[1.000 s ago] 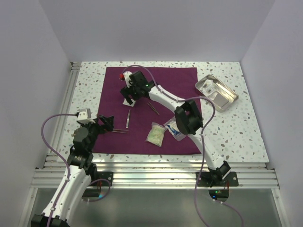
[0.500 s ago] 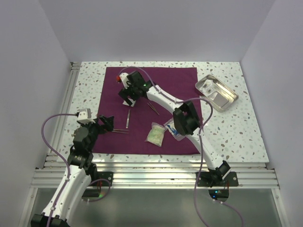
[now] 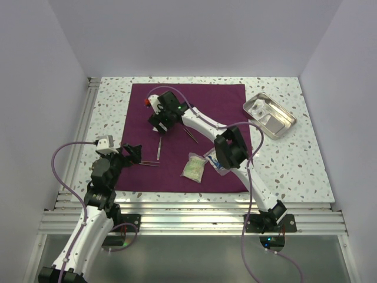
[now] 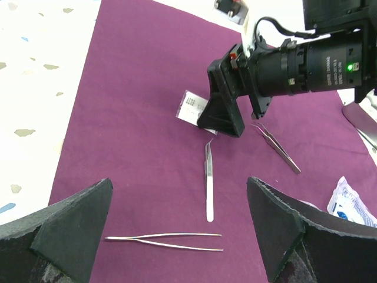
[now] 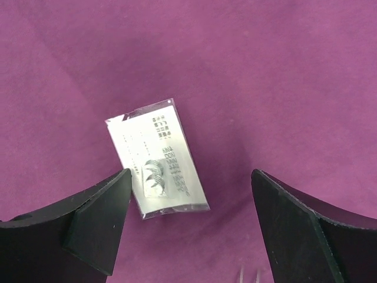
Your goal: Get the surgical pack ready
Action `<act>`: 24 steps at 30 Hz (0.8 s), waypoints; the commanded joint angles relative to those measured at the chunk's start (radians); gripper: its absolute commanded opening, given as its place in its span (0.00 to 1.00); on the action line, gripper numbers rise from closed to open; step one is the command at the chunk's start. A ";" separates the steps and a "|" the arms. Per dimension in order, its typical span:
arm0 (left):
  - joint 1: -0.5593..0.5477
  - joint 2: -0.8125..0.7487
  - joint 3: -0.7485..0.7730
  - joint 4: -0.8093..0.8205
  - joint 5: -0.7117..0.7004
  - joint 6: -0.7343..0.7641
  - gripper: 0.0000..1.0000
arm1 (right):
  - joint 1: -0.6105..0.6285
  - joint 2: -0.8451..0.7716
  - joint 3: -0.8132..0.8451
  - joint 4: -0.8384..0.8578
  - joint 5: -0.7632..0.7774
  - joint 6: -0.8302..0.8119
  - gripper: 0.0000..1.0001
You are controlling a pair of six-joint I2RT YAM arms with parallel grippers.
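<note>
The surgical pack [image 3: 206, 109] is a plum-purple cloth spread flat as a big square sheet on the table. My right gripper [image 3: 160, 122] hangs open over its far-left part. Below its jaws [image 5: 190, 177] lies a small clear packet with printed text [image 5: 156, 158], untouched; the left wrist view shows this packet [image 4: 191, 108] beside the right gripper's black fingers [image 4: 224, 112]. My left gripper [image 3: 134, 154] stands open high over the cloth's left edge. Thin tweezers [image 4: 165, 240] lie between its spread jaws [image 4: 179, 183], not held.
On the cloth also lie a flat-handled forceps [image 4: 208, 188], a slanted pair of tweezers [image 4: 277, 147], a pale gauze packet [image 3: 193, 167] and a blue-and-white packet [image 3: 217, 162]. A metal tray [image 3: 285, 125] sits on the speckled table at the right.
The right wrist has shifted slightly left and turned over the small packet. The left arm and the things on the cloth have not moved.
</note>
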 commanded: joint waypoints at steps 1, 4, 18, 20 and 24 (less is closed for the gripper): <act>-0.007 -0.006 0.031 0.031 0.007 -0.004 1.00 | 0.010 -0.035 -0.032 0.009 -0.057 -0.024 0.87; -0.007 -0.005 0.031 0.031 0.007 -0.004 1.00 | 0.011 -0.042 -0.035 0.003 -0.082 -0.028 0.87; -0.007 -0.006 0.033 0.026 0.008 -0.001 1.00 | 0.022 -0.011 -0.009 -0.029 -0.062 -0.045 0.58; -0.007 -0.006 0.033 0.028 0.007 -0.002 1.00 | 0.023 -0.015 -0.010 -0.026 -0.060 -0.040 0.56; -0.007 -0.005 0.033 0.028 0.007 -0.002 1.00 | 0.022 -0.043 -0.033 0.012 -0.054 -0.027 0.50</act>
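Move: The white packet lies almost under my right hand, about 1 cm back, 2 cm to the left and 1 cm below it, with one fingertip over its edge. The upright pair of tweezers is some 11 cm back and 1 cm left of my right hand; the slanting pair is about 5 cm back and 11 cm right. From my idle left hand the packet is roughly 20 cm ahead, 6 cm right and 11 cm below. I shift my right hand back and to the left, a bit over 2 cm in all, sinking half a centimetre at the very start, so that the packet comes between my fingertips. From about halfway I close the fingers from wide open to roughly half, bringing the tips in against the packet's two long edges, low over the cloth. ##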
